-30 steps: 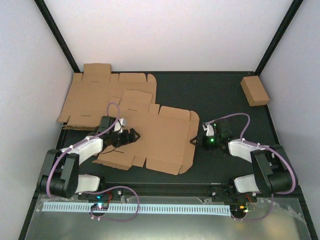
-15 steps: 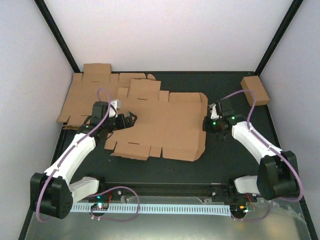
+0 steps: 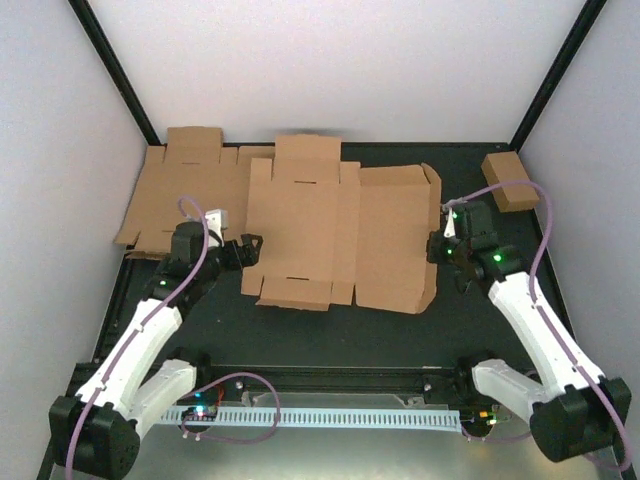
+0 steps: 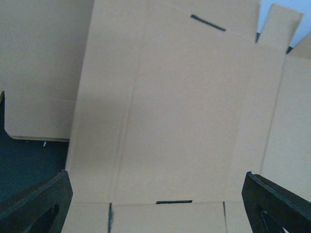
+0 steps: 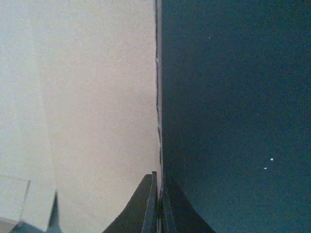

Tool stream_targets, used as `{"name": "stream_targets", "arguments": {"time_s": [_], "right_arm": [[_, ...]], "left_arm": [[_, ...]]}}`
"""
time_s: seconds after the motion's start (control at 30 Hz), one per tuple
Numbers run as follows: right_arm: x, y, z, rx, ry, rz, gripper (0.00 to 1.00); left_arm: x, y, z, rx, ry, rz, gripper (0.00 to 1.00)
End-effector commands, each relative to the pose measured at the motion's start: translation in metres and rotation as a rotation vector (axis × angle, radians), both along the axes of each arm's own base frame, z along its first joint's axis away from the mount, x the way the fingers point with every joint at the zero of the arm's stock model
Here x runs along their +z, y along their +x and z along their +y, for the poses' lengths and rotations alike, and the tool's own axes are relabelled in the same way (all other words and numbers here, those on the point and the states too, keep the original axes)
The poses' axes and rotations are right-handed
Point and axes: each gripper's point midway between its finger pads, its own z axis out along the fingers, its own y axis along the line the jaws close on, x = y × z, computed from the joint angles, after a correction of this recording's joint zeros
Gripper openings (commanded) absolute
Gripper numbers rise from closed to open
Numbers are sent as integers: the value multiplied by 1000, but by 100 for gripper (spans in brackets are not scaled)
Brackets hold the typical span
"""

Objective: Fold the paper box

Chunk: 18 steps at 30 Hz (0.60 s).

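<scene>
The paper box [image 3: 340, 235] lies unfolded as a flat brown cardboard sheet in the middle of the dark table. My right gripper [image 3: 438, 250] is shut on its right edge; in the right wrist view the thin cardboard edge [image 5: 158, 97] runs straight into the closed fingers [image 5: 151, 204]. My left gripper [image 3: 250, 247] stands open at the sheet's left edge, nothing between its fingers. In the left wrist view the sheet [image 4: 184, 107] fills the space ahead, with both black fingertips [image 4: 43, 196] wide apart at the bottom corners.
A second flat cardboard sheet [image 3: 185, 190] lies at the back left, partly under the first. A small closed brown box [image 3: 509, 181] sits at the back right corner. White walls enclose the table on three sides.
The sheet has slid away from the arm bases toward the back and turned square to the table. Both arms stretched forward with it. The right gripper closed on its edge; the left opened wider.
</scene>
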Motion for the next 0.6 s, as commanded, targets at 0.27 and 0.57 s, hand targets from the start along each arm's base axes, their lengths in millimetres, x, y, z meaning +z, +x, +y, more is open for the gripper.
{"name": "stream_targets", "arguments": {"time_s": [0.27, 0.57], "right_arm": [[47, -7, 5, 93, 5, -167, 5], [41, -19, 12, 129, 66, -217, 5]], "left_arm": [[-35, 26, 17, 48, 84, 204, 99], [-62, 62, 15, 43, 123, 225, 97]]}}
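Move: The left hand hangs open some 15 cm above the paper box sheet. The middle of the sheet's left edge lies about 3 cm to its left and 2 cm ahead; the near slot is about 7 cm back and 6 cm right. The middle of the flat box stack is roughly 12 cm left and 10 cm ahead. The right hand has the sheet's right edge at its fingertips; the side-panel crease lies level, some 13 cm left and 13 below. The small carton is about 13 cm ahead and 19 right, 13 below. Still pinching the sheet's right edge, the right hand draws it up some 3.5 cm and about 2 cm back, tipping its fingers about 10 degrees upward. Meanwhile the left hand, fingers staying wide open, sinks about 7 cm towards the sheet's left edge, also reaching some 3.5 cm forward, and tips its fingers further down by roughly 15 degrees. ##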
